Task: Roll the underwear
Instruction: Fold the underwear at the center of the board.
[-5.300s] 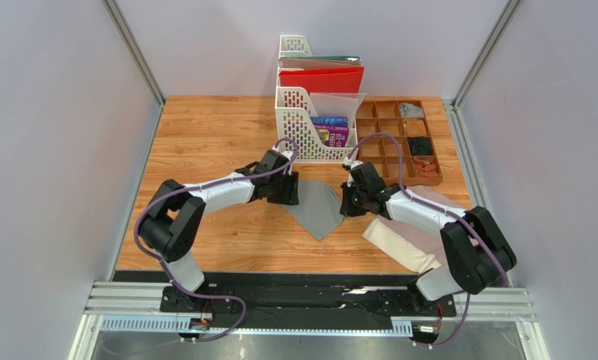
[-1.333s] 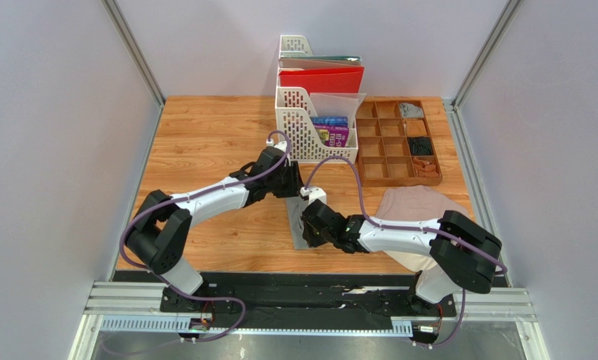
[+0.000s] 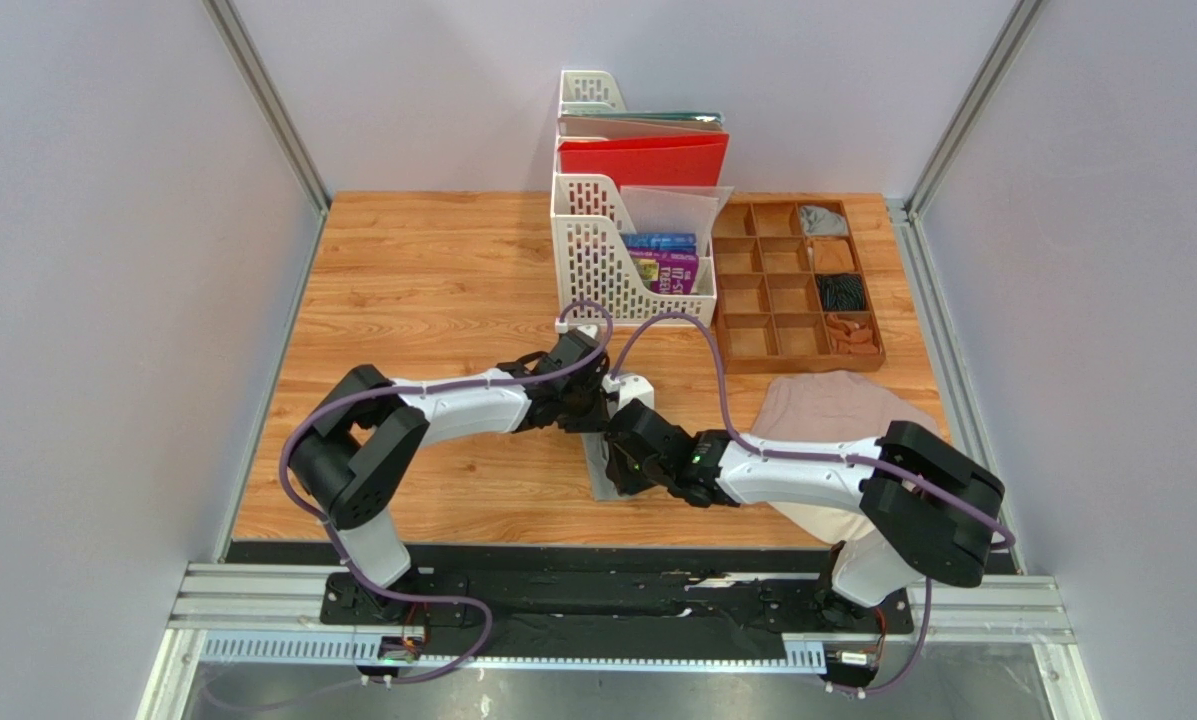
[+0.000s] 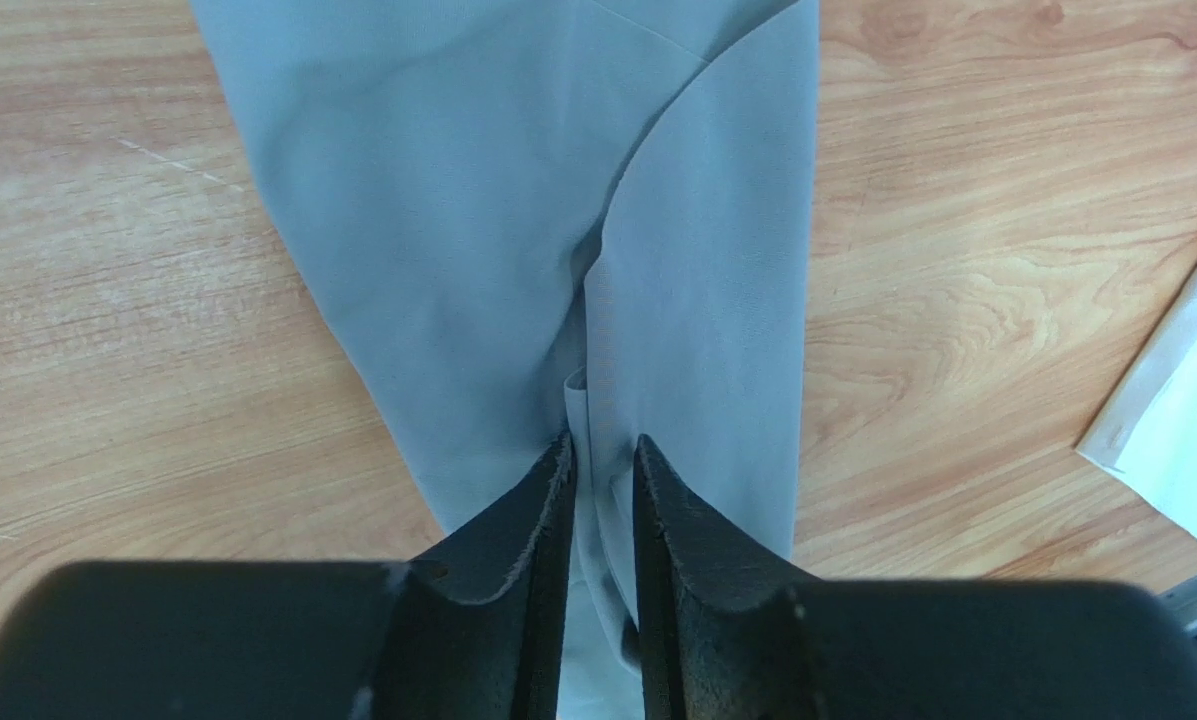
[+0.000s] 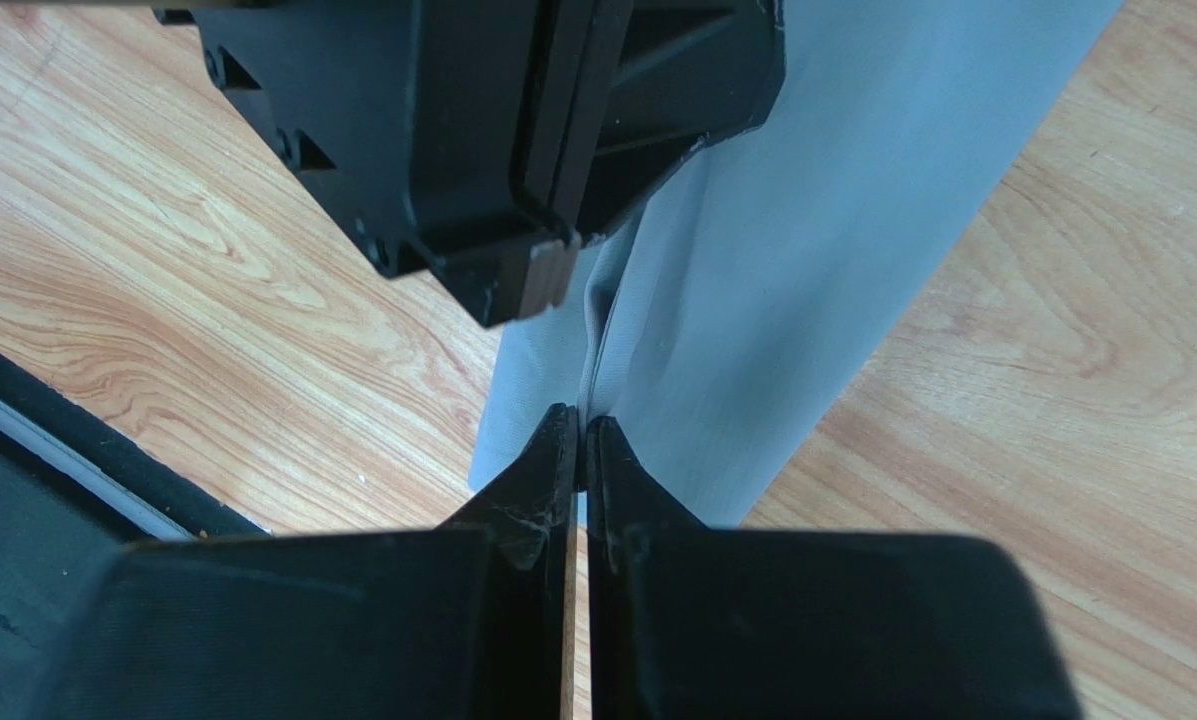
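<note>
The grey underwear (image 4: 454, 225) lies on the wooden table, folded lengthwise into a narrow strip, and is largely covered by both grippers in the top view (image 3: 600, 482). My left gripper (image 4: 601, 450) points down at the strip, its jaws a narrow gap apart with a raised fold edge between them. My right gripper (image 5: 579, 420) is shut on the fold at the strip's near end (image 5: 800, 255), just in front of the left gripper's black body (image 5: 529, 135). The pinkish-beige underwear (image 3: 830, 408) lies flat at the right, partly under the right arm.
Two white file racks (image 3: 619, 248) with folders and books stand at the back centre. A wooden compartment tray (image 3: 794, 323) with small items sits to their right. The rig's grey walls close in both sides, and a black rail runs along the near edge.
The left gripper has moved from the strip's far end toward the right gripper, and its jaws have narrowed. The right arm has moved to the left. Earlier the grey cloth lay spread out.
</note>
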`<control>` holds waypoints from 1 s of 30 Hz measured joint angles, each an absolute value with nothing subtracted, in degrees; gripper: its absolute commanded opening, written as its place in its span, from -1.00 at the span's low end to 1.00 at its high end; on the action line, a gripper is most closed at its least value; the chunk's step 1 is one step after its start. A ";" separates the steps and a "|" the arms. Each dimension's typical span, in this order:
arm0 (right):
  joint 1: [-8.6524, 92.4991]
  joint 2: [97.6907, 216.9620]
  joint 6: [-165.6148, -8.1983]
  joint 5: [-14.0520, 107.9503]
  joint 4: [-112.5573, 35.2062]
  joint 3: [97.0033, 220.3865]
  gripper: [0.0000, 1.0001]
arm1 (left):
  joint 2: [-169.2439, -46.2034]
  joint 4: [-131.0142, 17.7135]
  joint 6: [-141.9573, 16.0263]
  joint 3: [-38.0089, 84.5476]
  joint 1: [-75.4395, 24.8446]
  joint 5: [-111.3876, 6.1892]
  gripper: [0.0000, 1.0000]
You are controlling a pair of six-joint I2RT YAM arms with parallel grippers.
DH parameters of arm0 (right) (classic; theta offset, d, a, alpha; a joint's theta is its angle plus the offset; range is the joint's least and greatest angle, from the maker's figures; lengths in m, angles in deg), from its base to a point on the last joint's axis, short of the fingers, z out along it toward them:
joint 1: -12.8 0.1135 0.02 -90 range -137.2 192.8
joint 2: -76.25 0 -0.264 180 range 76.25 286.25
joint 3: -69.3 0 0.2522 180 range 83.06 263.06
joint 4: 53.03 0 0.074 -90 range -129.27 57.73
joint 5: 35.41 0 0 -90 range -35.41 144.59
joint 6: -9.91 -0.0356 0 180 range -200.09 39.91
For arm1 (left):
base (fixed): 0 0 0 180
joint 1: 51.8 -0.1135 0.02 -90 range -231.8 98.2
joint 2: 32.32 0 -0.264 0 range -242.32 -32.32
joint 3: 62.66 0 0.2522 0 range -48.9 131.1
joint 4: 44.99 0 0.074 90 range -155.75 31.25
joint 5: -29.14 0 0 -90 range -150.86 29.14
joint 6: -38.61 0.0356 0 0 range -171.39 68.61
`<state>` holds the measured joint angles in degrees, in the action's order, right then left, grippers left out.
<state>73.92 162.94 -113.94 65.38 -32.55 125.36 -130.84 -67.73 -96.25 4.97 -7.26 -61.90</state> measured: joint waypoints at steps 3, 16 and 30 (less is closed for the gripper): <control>73.92 162.94 -113.94 65.38 -32.53 125.36 -1.00 | -130.84 -68.10 -96.20 5.27 -6.83 -62.51 -0.55; 73.92 162.96 -113.96 65.33 -32.51 125.36 -1.00 | -131.56 -70.55 -95.88 7.11 -6.24 -65.55 -0.82; 74.29 162.94 -113.94 65.64 -31.96 125.36 -1.00 | -131.60 -70.07 -95.77 7.20 -5.71 -65.96 -1.00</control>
<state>74.29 162.94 -113.94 65.64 -31.96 125.36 -131.60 -70.07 -95.77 7.20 -5.71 -65.96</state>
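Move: The left gripper is already down at the underwear, with the raised inner edge between its partly open fingers; the underwear's middle lies about 2 cm ahead, 1 cm to the left and 1 cm below. The white basket's middle is some 22 cm ahead and 3 cm right; the pink cloth's is about 31 cm right and 4 cm back. From the shut right gripper, the underwear's middle lies about 10 cm ahead and 1 cm left. Keep the left gripper down at the middle of the underwear and shut its fingers steadily, from about a quarter open to fully closed, to pinch the upright edge of the fold. Let the hand creep only about half a centimetre forward as the wrist rolls some 5 degrees, left side rising. Hold the right gripper still and shut on the fold near the underwear's near end. ##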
